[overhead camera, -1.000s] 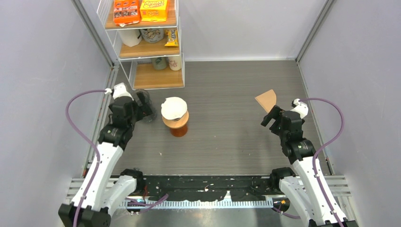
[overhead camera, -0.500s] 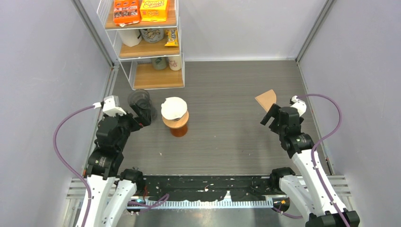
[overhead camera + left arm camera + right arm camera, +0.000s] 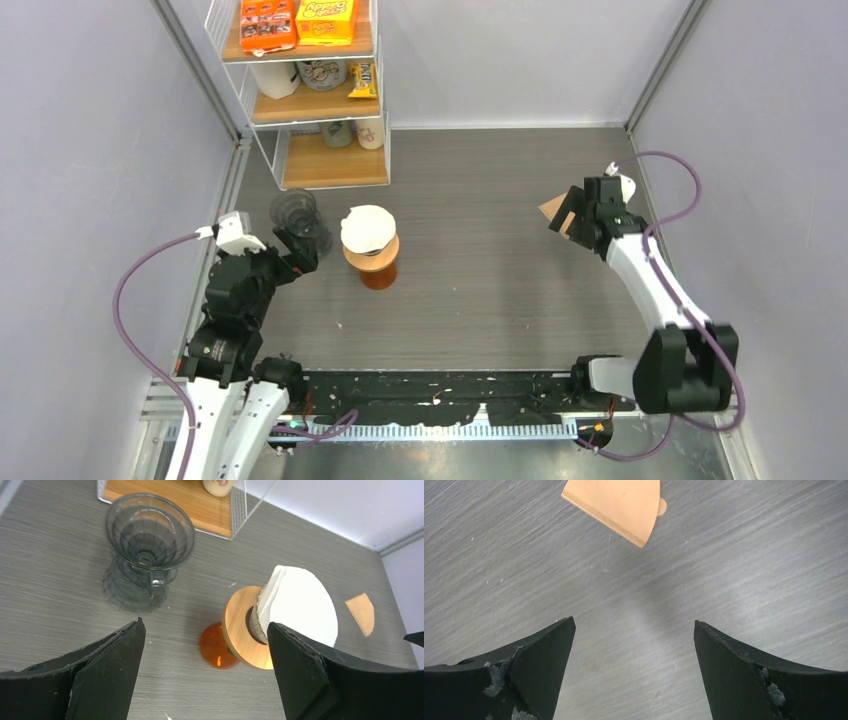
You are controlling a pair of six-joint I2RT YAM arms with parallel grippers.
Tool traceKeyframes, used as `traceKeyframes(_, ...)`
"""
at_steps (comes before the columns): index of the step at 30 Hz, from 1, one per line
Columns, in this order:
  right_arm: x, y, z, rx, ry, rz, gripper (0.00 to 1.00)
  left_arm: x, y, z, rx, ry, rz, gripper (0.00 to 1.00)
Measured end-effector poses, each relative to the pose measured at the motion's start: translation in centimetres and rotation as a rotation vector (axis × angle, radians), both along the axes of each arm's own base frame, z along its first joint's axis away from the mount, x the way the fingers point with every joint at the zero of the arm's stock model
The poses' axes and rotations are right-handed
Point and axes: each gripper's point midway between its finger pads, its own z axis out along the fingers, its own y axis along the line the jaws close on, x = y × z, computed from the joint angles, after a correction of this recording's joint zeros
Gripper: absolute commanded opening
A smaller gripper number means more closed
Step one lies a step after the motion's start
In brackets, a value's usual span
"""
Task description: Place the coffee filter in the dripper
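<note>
A brown paper coffee filter [image 3: 616, 505] lies flat on the grey table at the right, also seen in the top view [image 3: 549, 208]. My right gripper [image 3: 570, 213] hovers over its near edge, open and holding nothing [image 3: 634, 625]. At the left stands a dark glass dripper [image 3: 149, 530], empty [image 3: 296, 214]. Beside it a wooden-collared dripper [image 3: 240, 625] sits on an amber carafe [image 3: 215, 647] with a white filter [image 3: 367, 227] in it. My left gripper [image 3: 205, 625] is open and empty, just left of the carafe [image 3: 300, 250].
A wire shelf rack [image 3: 315, 160] with wooden boards stands at the back left, carrying orange boxes [image 3: 300, 20], cups and a snack bag. Grey walls close in the table on the left, the back and the right.
My right arm has stretched away from its base, bringing its open gripper over the brown filter. My left arm has drawn back slightly toward the near left edge, uncovering more of the glass dripper.
</note>
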Motion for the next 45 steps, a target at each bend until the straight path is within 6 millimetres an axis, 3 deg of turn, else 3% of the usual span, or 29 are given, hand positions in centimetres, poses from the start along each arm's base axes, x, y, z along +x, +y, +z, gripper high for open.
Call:
traceKeyframes(11, 10.6, -2.5, -5.2, 0.013, 0.198, -0.01, 0.98, -0.2, 2.9, -0.8, 0.038, 0.006, 0.158, 0.99)
traceKeyframes(15, 13.0, -2.8, -6.5, 0.013, 0.224, -0.01, 0.98, -0.3, 3.4, -1.1, 0.045, 0.006, 0.182, 1.0)
traceKeyframes(24, 12.7, -3.5, -9.9, 0.092, 0.3, -0.047, 1.0, -0.6, 3.7, -1.2, 0.046, -0.006, 0.197, 1.0)
traceKeyframes(28, 12.2, -3.3, -10.9, 0.149, 0.304, -0.067, 0.94, -0.7, 3.7, -1.2, 0.045, -0.011, 0.197, 0.99)
traceKeyframes(35, 12.3, -3.4, -10.9, 0.161, 0.297, -0.097, 0.88, -0.8, 3.9, -1.0, 0.043, -0.022, 0.205, 1.0)
traceKeyframes(45, 12.0, -3.8, -11.3, 0.118, 0.323, -0.125, 0.71, -1.0, 4.2, -0.9, 0.044, -0.032, 0.221, 0.99)
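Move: The brown coffee filter lies flat on the table about 15 cm ahead of the empty, open right hand, some 4 cm to its right and roughly 12 cm below; nothing else stands close to it or to the way there. From the left hand the same filter lies far off to the right, about 58 cm, around 25 cm farther ahead and some 24 cm lower. Forward and down, drifting a little right, the right hand swoops about 12 cm out and 11 cm down to the brown filter, tipping some 15 degrees more downward. The last few centimetres are almost straight down; there, it stays low with its fingertips straddling the filter's tab side and starts closing, about a quarter shut, one tip seeming to touch the paper. The open left hand swings about 4 cm left, turning counter-clockwise. ##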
